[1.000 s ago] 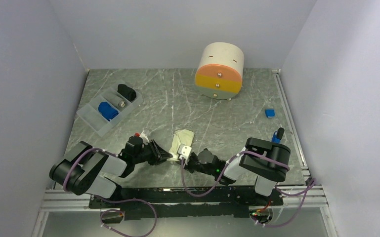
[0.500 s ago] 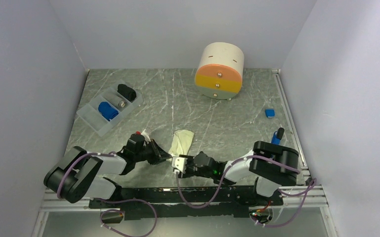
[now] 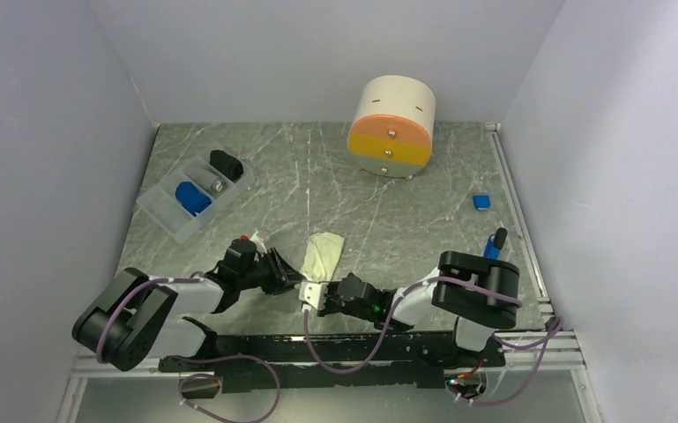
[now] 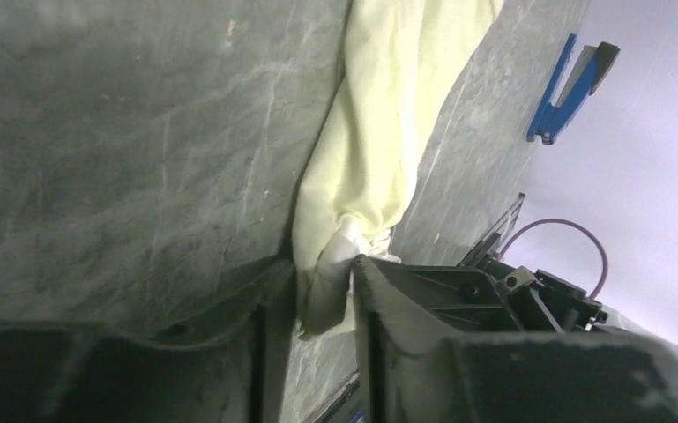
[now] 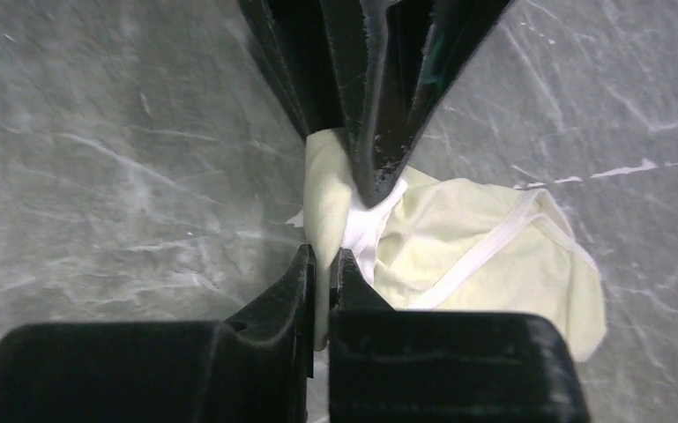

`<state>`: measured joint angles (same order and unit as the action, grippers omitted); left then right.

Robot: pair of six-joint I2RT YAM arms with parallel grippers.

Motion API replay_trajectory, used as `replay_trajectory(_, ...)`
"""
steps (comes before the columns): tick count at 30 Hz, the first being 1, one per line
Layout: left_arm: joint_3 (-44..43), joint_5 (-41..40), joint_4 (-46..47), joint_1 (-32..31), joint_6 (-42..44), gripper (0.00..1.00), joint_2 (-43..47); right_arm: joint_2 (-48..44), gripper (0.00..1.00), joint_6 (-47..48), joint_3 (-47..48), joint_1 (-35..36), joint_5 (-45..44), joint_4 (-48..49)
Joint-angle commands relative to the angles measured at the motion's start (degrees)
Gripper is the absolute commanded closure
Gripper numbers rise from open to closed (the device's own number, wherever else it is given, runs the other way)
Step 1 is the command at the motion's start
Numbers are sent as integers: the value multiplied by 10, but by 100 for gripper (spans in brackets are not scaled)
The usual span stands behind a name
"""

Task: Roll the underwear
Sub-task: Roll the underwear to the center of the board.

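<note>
The cream-yellow underwear (image 3: 324, 251) lies on the marble table near the front, its near end pulled toward the arms. It also shows in the left wrist view (image 4: 379, 141) and in the right wrist view (image 5: 485, 264). My left gripper (image 3: 301, 280) is opening at its near edge (image 4: 328, 282). My right gripper (image 3: 311, 294) is shut on the same edge (image 5: 322, 260), facing the left fingers (image 5: 379, 115). The blue underwear (image 3: 193, 197) sits as a bundle in the grey tray (image 3: 166, 211) at the back left.
A black rolled bundle (image 3: 227, 164) lies in the same tray. A round cream, orange and yellow drawer unit (image 3: 392, 126) stands at the back. A small blue object (image 3: 481, 202) and a blue clip (image 3: 495, 241) lie near the right rail.
The left gripper has opened a little wider, and the right gripper has closed on the cream underwear's near end.
</note>
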<state>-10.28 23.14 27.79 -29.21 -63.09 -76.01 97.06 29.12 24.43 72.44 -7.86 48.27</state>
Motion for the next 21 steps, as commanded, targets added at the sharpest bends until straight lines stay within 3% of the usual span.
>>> replay_trajectory(1,8,-31,-113,12,19,53,32,-19,100,-114,-9,-9,93,29)
replay_trajectory(8,-13,-57,-234,46,48,23,158,24,100,-360,-36,-90,316,170)
replay_trajectory(12,-3,-58,-235,53,59,16,202,65,100,-520,-63,-152,358,287)
replay_trajectory(17,21,-29,-191,52,71,18,220,94,100,-631,-37,-182,376,262)
replay_trajectory(21,22,-2,-177,52,101,19,223,95,97,-682,-6,-210,352,137)
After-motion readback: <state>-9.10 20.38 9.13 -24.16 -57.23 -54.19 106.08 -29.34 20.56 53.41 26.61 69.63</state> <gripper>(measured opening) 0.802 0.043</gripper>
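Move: The right fingers are already shut on the near end of the pale underwear, whose middle lies some 7 cm ahead, about 3 cm to their right and 1 cm lower. From the left hand, its just-loosening fingers still around that end, the middle is about 6 cm ahead, 4 cm right and 1 cm lower. The clear tray is roughly 22 cm ahead and 24 cm left of the left hand; the drawer cabinet stands about 32 cm ahead and 19 cm right of the right hand. The right hand keeps its pinch on the near end and rolls some 65 degrees about its own fingers, top going forward over towards the cloth's body, while it draws back about 2.5 cm and then eases forward again by 1 cm. Meanwhile the left hand opens wide, lets go of the same end and backs off about 3.5 cm to the left and 2.5 cm up, clear of the turning fingers. ##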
